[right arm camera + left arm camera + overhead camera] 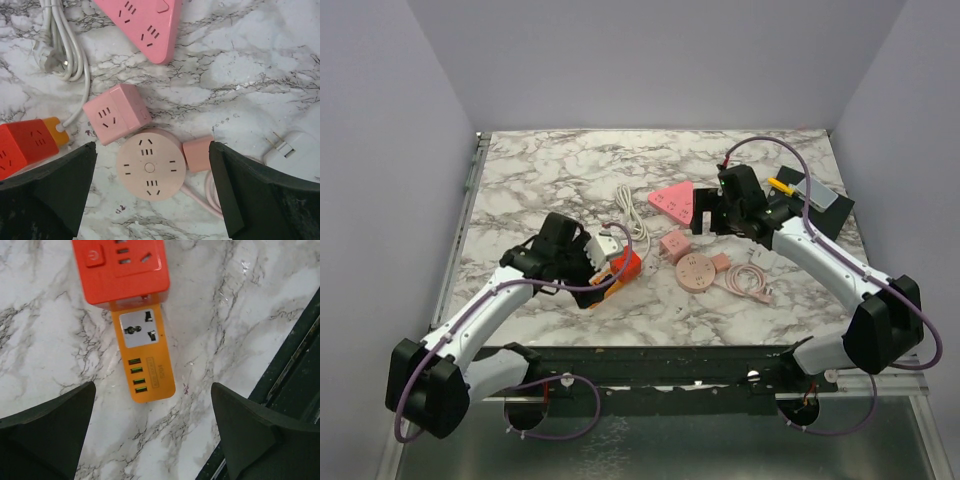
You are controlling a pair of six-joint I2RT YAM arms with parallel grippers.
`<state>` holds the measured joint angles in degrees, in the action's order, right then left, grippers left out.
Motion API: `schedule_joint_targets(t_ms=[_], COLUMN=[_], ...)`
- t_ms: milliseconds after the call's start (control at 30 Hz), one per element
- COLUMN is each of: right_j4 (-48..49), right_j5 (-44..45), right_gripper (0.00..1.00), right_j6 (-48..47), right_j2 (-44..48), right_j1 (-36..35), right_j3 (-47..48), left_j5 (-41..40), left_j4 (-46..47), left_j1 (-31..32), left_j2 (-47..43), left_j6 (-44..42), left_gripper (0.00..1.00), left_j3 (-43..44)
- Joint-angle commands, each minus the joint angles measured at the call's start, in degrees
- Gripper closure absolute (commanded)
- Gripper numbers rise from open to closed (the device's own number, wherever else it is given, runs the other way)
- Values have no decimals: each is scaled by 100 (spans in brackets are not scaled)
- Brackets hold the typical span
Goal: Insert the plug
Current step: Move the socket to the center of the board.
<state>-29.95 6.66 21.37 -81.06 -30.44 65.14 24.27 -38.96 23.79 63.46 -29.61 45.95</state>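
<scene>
My left gripper [152,387] hangs open over an orange socket bar [142,355] with one outlet and several USB ports. Its far end lies against a red power cube [120,270]. My right gripper [152,145] is open above a round pink socket [150,165], nothing between its fingers. A small pink block [197,155] touches that socket's right side. A white two-prong plug [290,150] lies to the right, and a white corded plug [47,60] at the upper left. In the top view the left gripper [605,262] and right gripper [705,222] both hover low.
A pink socket cube [112,117] and a pink triangular socket [145,25] lie beside the round one. A coiled pink cable [750,282] lies in front of the right arm. A black tray [815,200] sits at the back right. The table's dark front rail [295,365] runs close by.
</scene>
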Motion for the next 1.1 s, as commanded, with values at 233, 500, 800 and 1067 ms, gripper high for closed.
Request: schedule_joint_targets(t_ms=[233, 500, 800, 1067], right_j4=[-111, -264, 225, 787], right_j5=[264, 536, -278, -896], right_gripper=[0, 0, 0, 0], right_j6=[157, 139, 24, -238], right_j2=[157, 235, -73, -621], right_j1=[74, 142, 144, 96], right_j3=[87, -302, -689, -473], left_j5=[-987, -1605, -2241, -2141], left_j4=[832, 1391, 1805, 1908], left_j1=[736, 741, 500, -600], left_j2=[174, 413, 341, 584], left_j6=[-1035, -1922, -2611, -3265], left_gripper=[1, 29, 58, 71], left_j3=[-876, -1310, -1598, -1423])
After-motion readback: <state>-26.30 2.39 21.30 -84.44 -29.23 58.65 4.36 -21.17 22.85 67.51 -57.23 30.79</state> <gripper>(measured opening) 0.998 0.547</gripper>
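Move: Just below the open left fingers lies the orange socket: its middle is about 4 cm ahead and 8 cm down, its near end about 3 cm to the left. The red cube sits on its far part, some 7 cm ahead and 3 cm right; the pink cube is about 13 cm ahead, 14 cm right. From the right hand the orange socket's middle is roughly 18 cm left and 7 cm back, 13 cm lower. Sinking about 8 cm onto the near end of the orange socket, the left hand turns some 30 degrees so its fingers come less from the side, and shuts them across the strip's width; gripping it, the hand drags it left and forward without lifting. The right hand, open, edges left, then lowers about 5 cm towards the pink cube and round socket, touching nothing. ##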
